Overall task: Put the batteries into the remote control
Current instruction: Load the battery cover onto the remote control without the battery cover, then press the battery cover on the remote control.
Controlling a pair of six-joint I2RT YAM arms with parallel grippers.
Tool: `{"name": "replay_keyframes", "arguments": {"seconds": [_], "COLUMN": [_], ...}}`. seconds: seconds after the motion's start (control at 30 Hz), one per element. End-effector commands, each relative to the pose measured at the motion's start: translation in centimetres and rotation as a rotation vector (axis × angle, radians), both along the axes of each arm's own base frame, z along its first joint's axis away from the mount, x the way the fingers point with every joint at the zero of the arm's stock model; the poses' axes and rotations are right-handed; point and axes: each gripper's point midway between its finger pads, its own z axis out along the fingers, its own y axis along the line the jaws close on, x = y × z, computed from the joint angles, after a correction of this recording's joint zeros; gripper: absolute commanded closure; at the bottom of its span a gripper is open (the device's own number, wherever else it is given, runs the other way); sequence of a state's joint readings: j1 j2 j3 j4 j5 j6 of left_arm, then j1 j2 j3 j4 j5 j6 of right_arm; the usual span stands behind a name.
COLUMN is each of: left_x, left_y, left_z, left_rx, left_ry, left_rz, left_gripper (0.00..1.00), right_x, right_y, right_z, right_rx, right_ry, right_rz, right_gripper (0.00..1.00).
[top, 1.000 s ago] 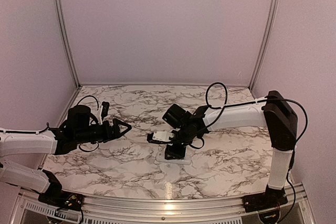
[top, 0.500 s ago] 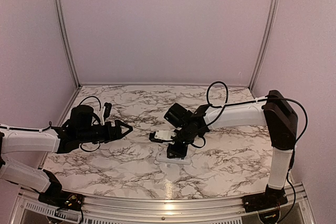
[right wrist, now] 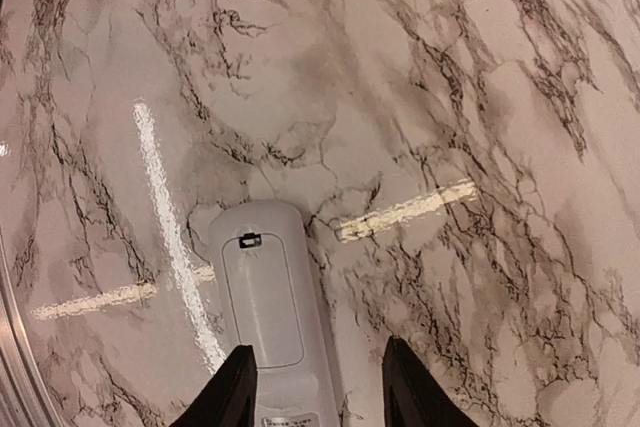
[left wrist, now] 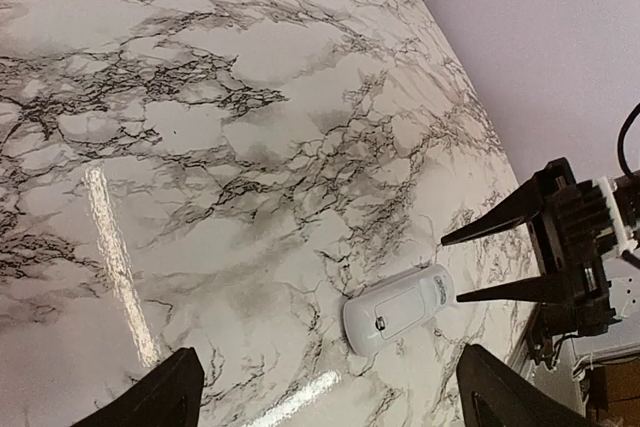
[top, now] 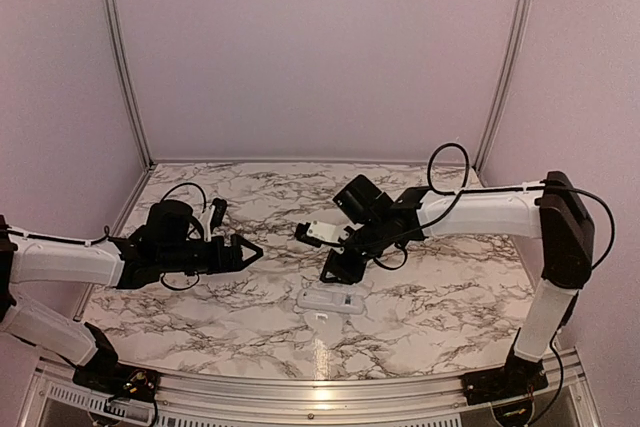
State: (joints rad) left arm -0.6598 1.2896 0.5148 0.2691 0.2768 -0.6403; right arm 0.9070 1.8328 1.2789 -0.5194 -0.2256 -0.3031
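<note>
The white remote control (top: 335, 300) lies back-up on the marble table, its battery cover in place with a small latch at one end (right wrist: 265, 297). No batteries show in any view. My right gripper (top: 335, 267) hangs a little above and behind the remote, open, with nothing between its fingers. In the right wrist view the right gripper (right wrist: 320, 347) frames the remote's label end. My left gripper (top: 250, 252) is open wide, left of the remote and pointing towards it. The left wrist view shows the remote (left wrist: 400, 309) ahead of the left gripper (left wrist: 330, 357), beside the right gripper's fingers (left wrist: 500, 227).
The marble tabletop (top: 200, 307) is ringed by lilac walls with metal corner rails (top: 120, 57). An aluminium rail (top: 320, 387) runs along the near edge between the arm bases. Cables loop above both wrists.
My right gripper has risen off the remote and moved back and right, leaving it on the table. The left arm has reached further right towards the remote.
</note>
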Motion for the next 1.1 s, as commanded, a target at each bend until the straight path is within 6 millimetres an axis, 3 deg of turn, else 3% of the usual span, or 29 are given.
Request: {"name": "replay_keyframes", "arguments": {"seconds": [0.0, 0.17, 0.43, 0.7, 1.07], "left_x": [-0.2, -0.6, -1.1, -0.9, -1.5], "left_y": [-1.4, -3.5, -6.4, -8.7, -10.1], "left_z": [-0.8, -1.9, -3.9, -4.9, -6.4], "left_rx": [0.092, 0.137, 0.149, 0.167, 0.191], "left_ry": [-0.012, 0.008, 0.064, 0.085, 0.111], "left_rz": [-0.034, -0.071, -0.114, -0.14, -0.157], "left_gripper": [0.08, 0.15, 0.35, 0.43, 0.5], "right_x": [2.4, 2.0, 0.5, 0.1, -1.0], "right_y": [-0.1, -0.2, 1.2, 1.3, 0.7], "right_z": [3.9, 3.4, 3.7, 0.9, -2.2], "right_rx": [0.16, 0.197, 0.376, 0.345, 0.305], "right_ry": [-0.021, 0.024, 0.207, 0.27, 0.328], "right_rz": [-0.119, -0.165, -0.191, -0.209, -0.207], "right_gripper": [0.58, 0.59, 0.75, 0.81, 0.83]}}
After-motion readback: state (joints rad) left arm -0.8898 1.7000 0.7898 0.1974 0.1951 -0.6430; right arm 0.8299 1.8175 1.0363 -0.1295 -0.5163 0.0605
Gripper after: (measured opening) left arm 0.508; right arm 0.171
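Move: The remote lies flat under and just beside the right hand: its middle is some 2 cm back, 2 cm left and 5 cm below; the battery cover on its left half sits about 5 cm left, 2 cm back and 4 cm below. From the left hand, the remote's middle is roughly 17 cm to the right, 3 cm back and 9 cm down, with the cover about 14 cm right, 3 cm back and 8 cm down. No contact is clear; both hands head for the remote. The left swings about 9 cm right while sinking about 6 cm to the remote's left end, fingers half closing. The right first rises some 4 cm and forward, then comes back and down over the cover, ending slightly below and behind its start, fingers tilting flatter towards the left and narrowing to a small gap. ##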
